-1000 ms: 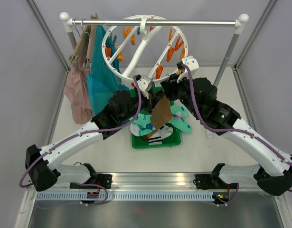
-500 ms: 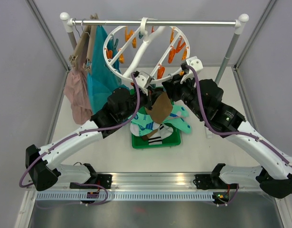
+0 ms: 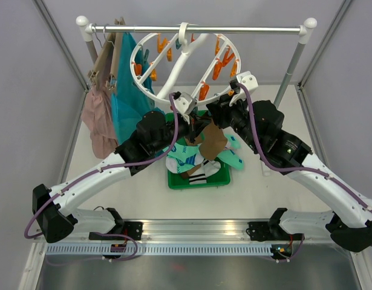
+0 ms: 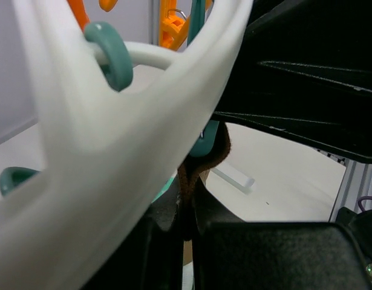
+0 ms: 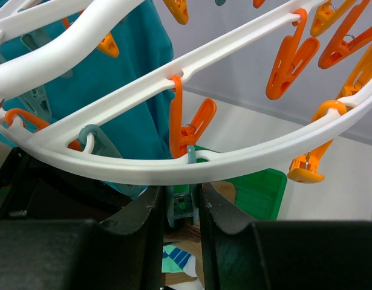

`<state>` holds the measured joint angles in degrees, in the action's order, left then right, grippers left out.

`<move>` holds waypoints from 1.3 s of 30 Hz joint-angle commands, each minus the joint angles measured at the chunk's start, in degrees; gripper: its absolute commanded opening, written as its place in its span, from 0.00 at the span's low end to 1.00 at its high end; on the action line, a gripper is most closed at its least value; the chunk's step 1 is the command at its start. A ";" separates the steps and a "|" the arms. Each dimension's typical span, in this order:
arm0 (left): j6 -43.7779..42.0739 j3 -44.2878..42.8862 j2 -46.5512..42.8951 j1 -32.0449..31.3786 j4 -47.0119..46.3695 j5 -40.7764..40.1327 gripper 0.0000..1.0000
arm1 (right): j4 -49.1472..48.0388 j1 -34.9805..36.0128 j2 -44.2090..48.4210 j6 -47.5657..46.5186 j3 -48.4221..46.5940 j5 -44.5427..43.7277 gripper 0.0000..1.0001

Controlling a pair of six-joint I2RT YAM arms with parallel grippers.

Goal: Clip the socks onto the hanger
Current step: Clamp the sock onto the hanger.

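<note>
The round white hanger point(image 3: 179, 65) hangs tilted from the rail, with orange and teal pegs on its ring. My left gripper point(image 3: 195, 125) is shut on the top edge of a brown sock point(image 3: 213, 140), which dangles just under the ring's near rim. In the left wrist view the brown sock point(image 4: 189, 175) is pinched between the jaws point(image 4: 187, 205), tight under the hanger's rim point(image 4: 113, 157). My right gripper point(image 5: 181, 208) is shut on a teal peg point(image 5: 186, 205) under the ring point(image 5: 173, 169). Mint-patterned socks point(image 3: 187, 157) and a striped white sock point(image 3: 198, 177) lie in the basket.
A green basket point(image 3: 173, 181) sits on the table under both grippers. A large teal garment point(image 3: 128, 109) and a pink-beige garment point(image 3: 100, 121) hang on tan hangers at the left of the rail point(image 3: 246, 28). Orange pegs point(image 5: 288, 66) dangle near the right fingers.
The hanger ring is in about the same place. The brown sock has shifted slightly right with the left gripper. Both grips are unchanged.
</note>
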<state>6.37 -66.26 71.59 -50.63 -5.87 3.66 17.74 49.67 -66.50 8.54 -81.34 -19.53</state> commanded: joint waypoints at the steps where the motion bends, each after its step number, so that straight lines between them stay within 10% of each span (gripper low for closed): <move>1: 0.04 -2.38 -0.23 -0.26 -2.22 1.09 0.02 | -0.95 0.16 -0.21 -0.71 -0.22 -0.07 0.00; 15: 3.47 -3.17 -0.84 -0.26 -2.22 -5.07 0.02 | -1.30 0.16 1.37 -2.29 2.59 -0.86 0.04; 21: 4.87 -4.05 -0.66 -0.26 0.67 -6.29 0.02 | -1.57 0.16 2.51 -1.51 2.94 0.01 0.53; 25: 6.81 -3.79 -2.07 -0.26 3.67 -8.49 0.02 | -0.34 0.16 4.09 0.42 2.24 1.85 0.67; 39: 9.19 -2.12 -11.91 -0.26 15.53 -20.96 0.02 | 6.34 0.16 12.62 8.77 10.40 1.69 0.69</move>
<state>13.76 -67.57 62.00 -50.72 6.17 -11.53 21.39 49.71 -54.57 14.28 -73.80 -16.43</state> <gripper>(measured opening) 0.041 0.693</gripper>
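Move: The teal clip pinched in the right gripper sits right at that hand's finger pads, with the sock's cuff some 3 cm below them and about 1 cm back and 1 cm left. From the left gripper, which already holds the cuff, the clip is about 2 cm ahead, 2 cm right and 3 cm up. From the right hand, an orange clip hangs about 4 cm ahead, 2 cm left and 3 cm up; a yellow clip some 6 cm ahead, 6 cm right and 1 cm up. Ease the right gripper about 1 cm down with the teal clip at the cuff, then open its fingers to let go of the clip and back off about 5 cm, drifting right. Keep the left fingers shut on the cuff: nudge it 1 cm forward, then carry it about 7 cm left and a little up, turning the hand some 15 degrees counter-clockwise. ##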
